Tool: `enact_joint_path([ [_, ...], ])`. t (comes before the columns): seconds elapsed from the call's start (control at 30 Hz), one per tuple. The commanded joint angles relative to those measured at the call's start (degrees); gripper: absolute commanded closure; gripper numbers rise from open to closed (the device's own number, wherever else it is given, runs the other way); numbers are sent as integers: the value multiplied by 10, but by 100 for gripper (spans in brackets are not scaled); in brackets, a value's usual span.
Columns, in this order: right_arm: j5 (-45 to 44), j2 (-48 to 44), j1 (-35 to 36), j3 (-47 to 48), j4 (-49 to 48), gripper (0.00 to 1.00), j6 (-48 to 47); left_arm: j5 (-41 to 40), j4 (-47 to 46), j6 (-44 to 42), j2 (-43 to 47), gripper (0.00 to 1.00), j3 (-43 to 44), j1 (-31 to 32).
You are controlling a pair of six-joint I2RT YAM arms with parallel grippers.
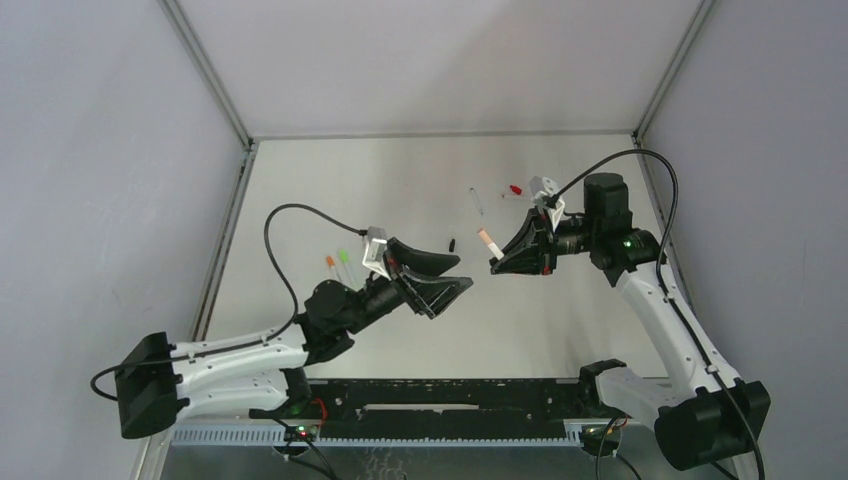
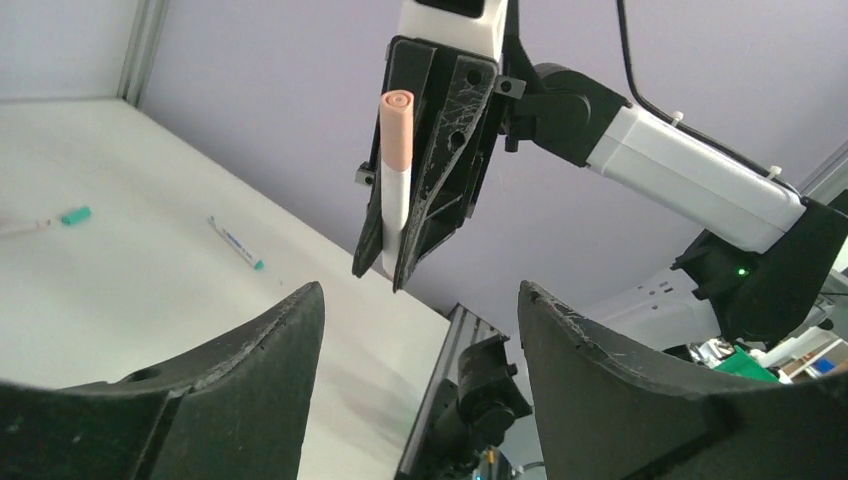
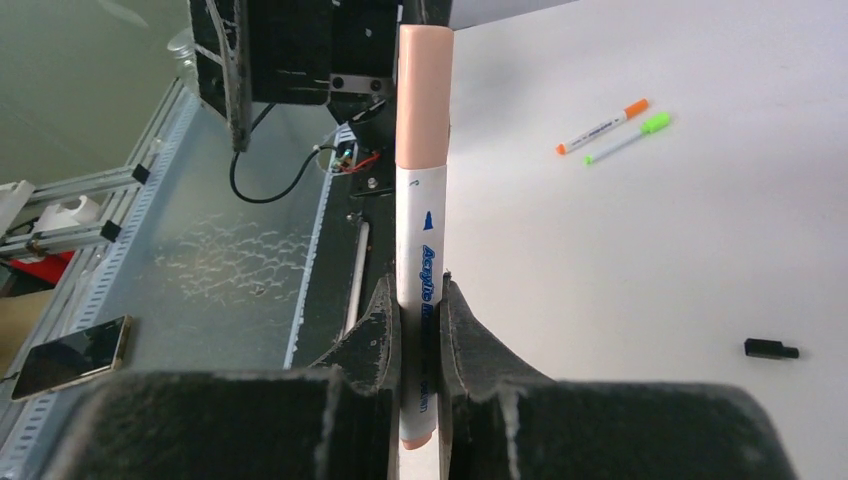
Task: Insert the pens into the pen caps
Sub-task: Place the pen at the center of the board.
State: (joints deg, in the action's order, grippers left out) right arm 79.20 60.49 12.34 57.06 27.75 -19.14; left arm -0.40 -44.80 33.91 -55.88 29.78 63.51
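Observation:
My right gripper is shut on a white-barrelled pen with a peach cap seated on its upper end. In the top view this pen sticks up and back out of the right gripper, above the table. My left gripper faces it from the left, a short gap away, open and empty. The left wrist view shows the capped pen above and between my spread fingers. An orange-ended pen and a green-ended pen lie side by side on the table. A black cap lies alone.
A teal-tipped pen and a teal cap lie further back on the table. A small red piece lies at the back right. The black rail with the arm bases runs along the near edge.

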Motion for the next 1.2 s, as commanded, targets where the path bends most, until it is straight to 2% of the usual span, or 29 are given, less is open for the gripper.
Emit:
enact_joint_path([
  [0.0, 34, 5, -2, -6, -24, 100, 10, 23, -174, -70, -42, 26, -18, 0],
  [0.2, 39, 9, -2, -11, -30, 99, 11, 41, -288, -84, -137, 26, 7, -4],
  [0.3, 40, 10, -2, -13, -31, 99, 11, 43, -314, -70, -175, 29, 21, -15],
  [0.53, 41, 14, 0, -13, -25, 98, 3, 68, -347, -33, -230, 49, 47, -33],
  [0.77, 38, 17, 1, -13, -21, 98, -2, 89, -356, -13, -267, 57, 74, -35],
  [0.93, 38, 18, 2, -13, -19, 98, -5, 98, -356, -4, -283, 73, 89, -35],
  [1.1, 37, 19, 2, -13, -18, 97, -6, 101, -360, 4, -293, 96, 97, -36],
  [1.17, 37, 20, 2, -13, -17, 97, -7, 101, -359, 8, -294, 100, 97, -37],
])
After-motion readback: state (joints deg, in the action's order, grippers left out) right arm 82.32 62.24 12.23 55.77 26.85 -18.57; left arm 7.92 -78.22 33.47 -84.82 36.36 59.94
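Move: The peach-capped pen stands slanting upright in my right fingers. Its middle is about 4 cm ahead of my open left hand and 6 cm to its right, at about the same height. From my right hand the pen's middle is some 3 cm up and 1 cm forward. On the table, about 28 cm below my left hand, the black cap lies roughly 16 cm ahead and 2 cm left, and the white pen 27 cm ahead and 4 cm right. I bring my left hand about 6 cm right and 3 cm forward to the pen, dipping a little on the way and coming back up, while its fingers tip up some 10 degrees. They close from three-quarters open to nearly shut, pinching the white barrel just below the peach cap, above my right fingers. My right hand stays in place and keeps its hold lower down. ##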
